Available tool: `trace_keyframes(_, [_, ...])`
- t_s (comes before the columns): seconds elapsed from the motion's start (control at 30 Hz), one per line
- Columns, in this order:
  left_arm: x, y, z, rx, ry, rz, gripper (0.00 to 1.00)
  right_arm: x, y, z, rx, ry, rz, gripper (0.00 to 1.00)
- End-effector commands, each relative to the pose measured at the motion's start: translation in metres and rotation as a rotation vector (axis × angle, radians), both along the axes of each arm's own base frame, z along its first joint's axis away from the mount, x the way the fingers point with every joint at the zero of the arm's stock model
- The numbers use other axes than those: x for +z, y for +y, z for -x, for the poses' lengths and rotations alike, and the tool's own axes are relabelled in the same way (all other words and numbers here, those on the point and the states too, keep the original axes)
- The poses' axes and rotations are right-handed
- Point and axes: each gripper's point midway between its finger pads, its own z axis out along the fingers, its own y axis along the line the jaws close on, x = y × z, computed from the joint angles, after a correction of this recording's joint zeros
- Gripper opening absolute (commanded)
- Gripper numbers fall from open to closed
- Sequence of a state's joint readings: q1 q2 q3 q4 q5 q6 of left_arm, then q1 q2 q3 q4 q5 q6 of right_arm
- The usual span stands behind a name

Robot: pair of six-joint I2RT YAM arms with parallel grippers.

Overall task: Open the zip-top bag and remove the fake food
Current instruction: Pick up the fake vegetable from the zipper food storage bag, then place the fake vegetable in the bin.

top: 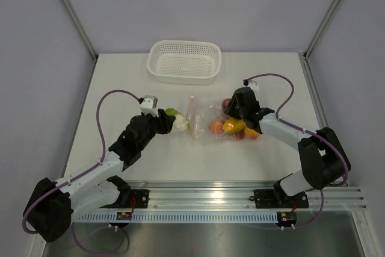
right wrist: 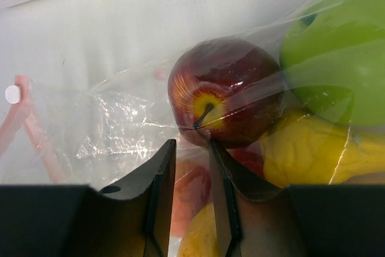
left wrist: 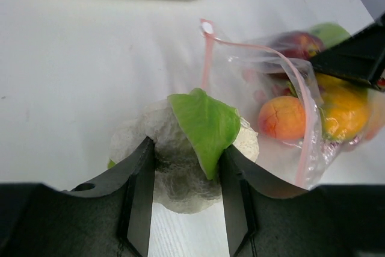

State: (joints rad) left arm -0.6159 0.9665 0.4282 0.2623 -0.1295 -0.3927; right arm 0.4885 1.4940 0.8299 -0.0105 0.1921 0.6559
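The clear zip-top bag point(top: 207, 121) lies mid-table, its pink zip strip point(left wrist: 304, 106) parted on the left side. Fake food still inside: a peach point(left wrist: 281, 117), a dark red apple point(right wrist: 222, 91), a green apple point(right wrist: 337, 58) and a yellow piece point(right wrist: 313, 154). My left gripper point(left wrist: 186, 154) is shut on the white cauliflower point(left wrist: 180, 176) with its green leaf, just outside the bag's mouth, well above the table. My right gripper point(right wrist: 192, 148) sits on the bag's far right end, its fingers a narrow gap apart with bag film and a reddish piece between them.
The white perforated basket point(top: 183, 77) stands at the back of the table, beyond the bag. Grey walls close in the table on the left, right and back. The arms' mounting rail runs along the near edge.
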Motion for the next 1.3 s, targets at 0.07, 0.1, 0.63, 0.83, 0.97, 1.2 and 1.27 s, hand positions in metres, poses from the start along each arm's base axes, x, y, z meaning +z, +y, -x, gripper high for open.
trace_keyframes(0.07, [0.045,0.028,-0.023,0.222,-0.152,0.121,0.19,-0.029,-0.025,0.016,-0.045,0.083,0.084,0.36])
trace_keyframes(0.1, [0.043,0.029,-0.026,0.236,-0.146,0.109,0.19,-0.029,-0.025,0.016,-0.040,0.083,0.081,0.35])
trace_keyframes(0.63, [0.109,0.033,-0.081,0.392,-0.207,-0.017,0.20,-0.028,-0.016,0.016,-0.022,0.074,0.033,0.34])
trace_keyframes(0.83, [0.145,0.026,-0.119,0.424,-0.240,-0.018,0.21,-0.018,-0.010,0.019,-0.009,0.055,-0.023,0.34])
trace_keyframes(0.97, [0.151,0.023,-0.156,0.447,-0.244,-0.016,0.21,-0.008,-0.010,0.020,-0.020,0.011,-0.054,0.34])
trace_keyframes(1.2, [0.143,0.021,-0.232,0.449,-0.263,0.000,0.20,0.006,-0.008,0.022,-0.025,-0.030,-0.107,0.34])
trace_keyframes(1.27, [0.133,0.019,-0.253,0.450,-0.248,0.001,0.20,0.007,-0.006,0.023,-0.017,-0.032,-0.117,0.34])
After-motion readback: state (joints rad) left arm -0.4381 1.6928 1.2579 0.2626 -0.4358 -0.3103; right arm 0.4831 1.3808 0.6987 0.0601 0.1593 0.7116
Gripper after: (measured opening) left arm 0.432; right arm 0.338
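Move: My left hand already holds the cauliflower. The white basket it goes to has its middle about 35 cm ahead, some 3 cm to my right and 12 cm below. Nearer the path, the bag's zip mouth lies roughly 8 cm ahead and 7 cm right of that hand, and the peach 5 cm ahead and 17 cm right, both about 12 cm lower. From my right hand the basket is about 32 cm ahead and 20 cm left. Keeping the cauliflower pinched, I ease my left hand a little left, clear of the bag's mouth, then sweep it forward some 20 cm towards the basket, arching up about 12 cm and dipping slightly at the end. Meanwhile the wrist swings about 25 degrees counter-clockwise and the fingers tip up a little. My right hand stays at the bag, then backs off about 2 cm. ##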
